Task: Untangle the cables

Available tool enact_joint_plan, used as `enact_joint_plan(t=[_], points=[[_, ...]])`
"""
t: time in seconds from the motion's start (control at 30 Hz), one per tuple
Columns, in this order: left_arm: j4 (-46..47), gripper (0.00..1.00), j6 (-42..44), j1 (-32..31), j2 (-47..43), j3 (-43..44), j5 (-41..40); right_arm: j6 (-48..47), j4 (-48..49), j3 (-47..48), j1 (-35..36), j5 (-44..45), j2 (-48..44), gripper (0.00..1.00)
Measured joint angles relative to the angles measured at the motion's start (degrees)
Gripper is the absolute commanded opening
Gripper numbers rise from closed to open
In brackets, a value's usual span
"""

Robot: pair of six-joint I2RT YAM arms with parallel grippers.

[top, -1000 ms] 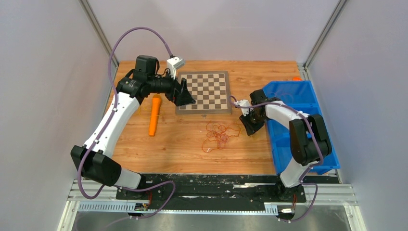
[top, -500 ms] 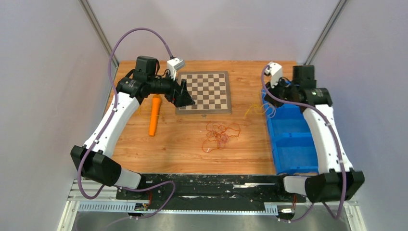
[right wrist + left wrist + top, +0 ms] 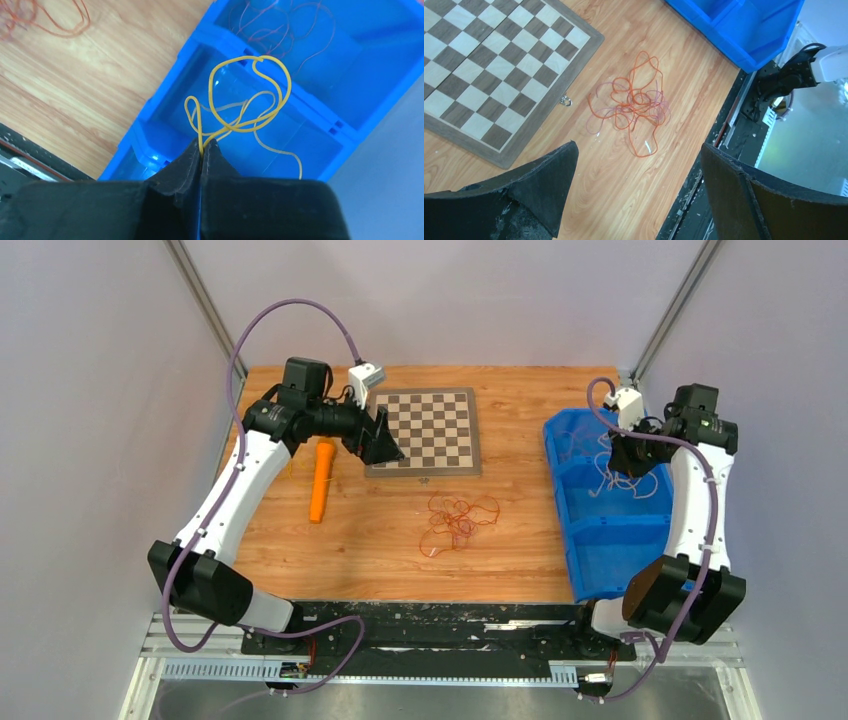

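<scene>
A tangle of thin reddish-orange cables (image 3: 458,520) lies in loops on the wooden table, in front of the chessboard; the left wrist view shows the tangle (image 3: 631,105) too. My right gripper (image 3: 632,462) hangs over the blue bin (image 3: 600,540), shut on a looped yellow cable (image 3: 250,95) that dangles above the bin's middle compartment. The jaws (image 3: 202,147) pinch the strand partway along its length. More thin reddish cables (image 3: 280,25) lie in the bin's far compartment. My left gripper (image 3: 385,445) hovers open over the chessboard's left edge, its fingers (image 3: 638,147) wide apart and holding nothing.
A chessboard (image 3: 428,430) lies at the back middle of the table. A solid orange cylinder (image 3: 321,480) rests to its left, under the left arm. The blue bin's wall (image 3: 175,80) borders the table's right side. A black rail runs along the near edge.
The right arm left the table beside the orange tangle, swung to the back right and then over the blue bin, its jaws closing on the yellow cable. The left arm stayed put.
</scene>
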Motion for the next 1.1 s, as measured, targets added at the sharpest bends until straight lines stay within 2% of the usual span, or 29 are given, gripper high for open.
enact_joint_plan(t=[0.03,0.07,0.13,0.17,0.23,0.33,0.47,0.6,0.8,1.1], points=[[-0.22,1.0,0.2,0.0,0.0,0.0,-0.24,-0.87,0.48,-1.62,-0.44,0.5,0.17,0.06],[-0.63,1.0,0.52,0.0,0.0,0.0,-0.85,-1.46,1.09,-3.23,-0.79,0.96,0.5,0.2],[-1.88,1.0,1.14,0.37,0.0,0.0,-2.75,-2.12,2.93,-6.29,-1.38,2.01,1.79,0.62],[-2.34,1.0,1.27,0.79,0.0,-0.04,-3.61,-2.08,3.65,-7.43,-1.57,2.69,2.93,0.73],[-2.34,1.0,1.11,3.26,-0.11,-0.96,-4.44,-1.38,4.74,-8.15,-1.81,3.96,6.01,0.83],[-2.6,1.0,0.57,12.46,0.42,-2.38,-6.23,0.09,5.99,-7.76,-1.9,4.48,8.41,0.9],[-1.77,1.0,-0.11,27.3,5.31,-1.05,-12.76,3.39,5.92,-3.45,-1.29,2.71,7.78,0.94],[-0.31,1.0,-2.45,36.02,13.22,0.39,-19.8,8.13,6.69,0.55,1.64,-0.02,4.87,0.96],[1.7,1.0,-7.82,38.6,23.8,1.03,-28.26,13.57,6.78,1.9,6.27,-1.55,1.44,0.97],[5.03,1.0,-9.73,38.12,32.98,1.64,-28.15,18.43,6.67,1.31,6.69,-1.07,1.27,0.98]])
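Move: The right hand, holding a yellow cable, has the blue bin's middle compartment about 6 cm ahead, 5 cm to its right and 21 cm below; the far compartment is some 24 cm ahead and 7 cm right, the near one 13 cm back and 5 cm right. From the empty left hand, the loose yellow cable lies roughly 14 cm ahead, 28 cm left and 28 cm down, with the orange microphone 12 cm ahead and 19 cm left. The right hand dips about 8 cm towards the middle compartment while its shut fingers open wide and let go of the yellow cable, then climbs some 9 cm, drifting left and a little forward, and hovers open above the bin. Meanwhile the left hand, fingers staying wide open, sweeps some 32 cm left and 13 cm forward over the microphone, turning about 60 degrees counter-clockwise and tipping down, and sinks 23 cm, most of that late, to just above the loose yellow cable, with no touch to be seen. ##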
